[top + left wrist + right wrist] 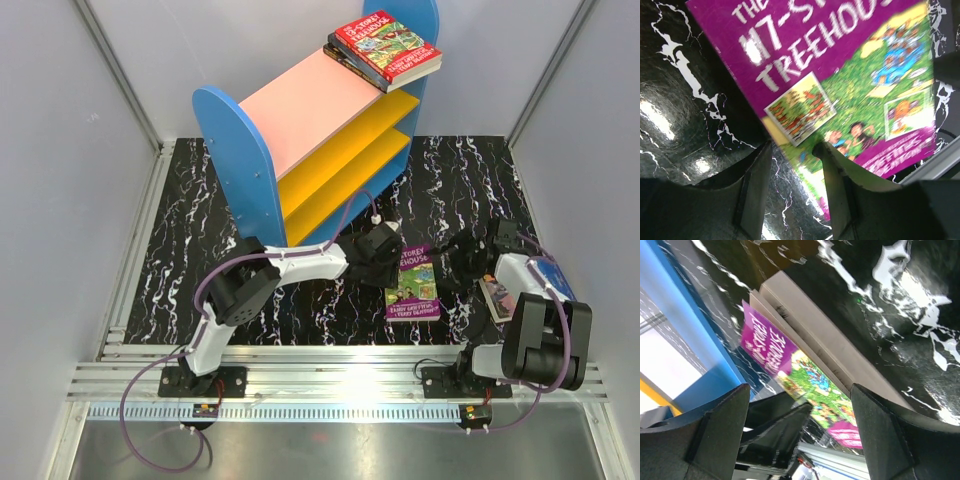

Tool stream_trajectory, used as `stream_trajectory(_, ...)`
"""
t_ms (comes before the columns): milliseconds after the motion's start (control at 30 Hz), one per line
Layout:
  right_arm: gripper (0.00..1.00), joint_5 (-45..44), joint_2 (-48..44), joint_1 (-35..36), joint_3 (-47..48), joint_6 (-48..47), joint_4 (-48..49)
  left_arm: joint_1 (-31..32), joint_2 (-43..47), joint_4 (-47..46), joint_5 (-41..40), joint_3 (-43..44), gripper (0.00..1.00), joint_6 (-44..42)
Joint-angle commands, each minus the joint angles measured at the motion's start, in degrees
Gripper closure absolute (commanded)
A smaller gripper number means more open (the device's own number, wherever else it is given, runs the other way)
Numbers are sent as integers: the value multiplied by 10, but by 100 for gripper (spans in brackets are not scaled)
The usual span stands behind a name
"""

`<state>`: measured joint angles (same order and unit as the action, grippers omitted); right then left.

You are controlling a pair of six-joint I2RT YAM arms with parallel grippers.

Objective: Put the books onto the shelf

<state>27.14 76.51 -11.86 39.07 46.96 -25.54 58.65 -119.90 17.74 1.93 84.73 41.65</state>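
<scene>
A purple "Treehouse" book [413,287] lies flat on the black marbled table in front of the shelf [310,105]. My left gripper [392,258] is at its left edge. In the left wrist view the jaws [792,147] stand partly apart, with the book's [840,60] edge running between them. One finger [832,165] is over the cover; the other is beside the book. My right gripper [462,255] is open at the book's right side, and in its own view [799,387] the book shows between the fingers. A red book [392,46] lies on a dark one [345,62] on the pink top.
Another book [496,296] lies on the table, partly hidden under my right arm. The shelf's blue end panel [685,335] stands close behind the purple book [810,372]. White walls close in the table, and an aluminium rail [330,365] runs along the near edge.
</scene>
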Motion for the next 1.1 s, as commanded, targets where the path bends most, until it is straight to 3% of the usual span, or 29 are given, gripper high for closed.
stream_trajectory(0, 12, 53, -2, 3, -36, 18, 44, 1, -9, -19, 7, -9, 54, 1)
stream_trajectory(133, 23, 70, -2, 3, -65, 31, 86, 1, -2, -20, 11, -15, 54, 1)
stream_trajectory(267, 42, 84, -43, 3, -85, 45, 97, 1, 0, -21, 15, -18, 54, 1)
stream_trajectory(700, 43, 116, -183, 3, -129, 82, 59, 2, -6, -27, 21, -16, 55, 8)
stream_trajectory(1067, 44, 69, -133, 3, -166, 12, 52, 2, 5, -10, 19, -8, 55, 2)
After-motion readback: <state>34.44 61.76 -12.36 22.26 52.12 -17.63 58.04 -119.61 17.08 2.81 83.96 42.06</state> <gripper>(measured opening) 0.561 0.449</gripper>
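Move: The 117-Storey Treehouse book lies flat, its middle about 8 cm left of the right hand, 4 cm back and 3 cm lower, the open fingers being at its right, page-edge side. The blue book lies some 20 cm to the right of this hand and 5 cm back; the shelf's middle is about 20 cm ahead and 29 cm left, standing higher. From the left hand, already at the spine side, the Treehouse book's middle is roughly 6 cm right and 2 cm ahead. Back and down a couple of centimetres goes the right hand, closing its fingers to about half on the cover and upper pages of the Treehouse book at the page edge; then it rises some 5 cm, drifting left and tipping its fingers outward about 10 degrees, and finally draws back and sinks about 4 cm, the fingers keeping their gap. The left hand stays at the spine edge, one finger over the cover. ##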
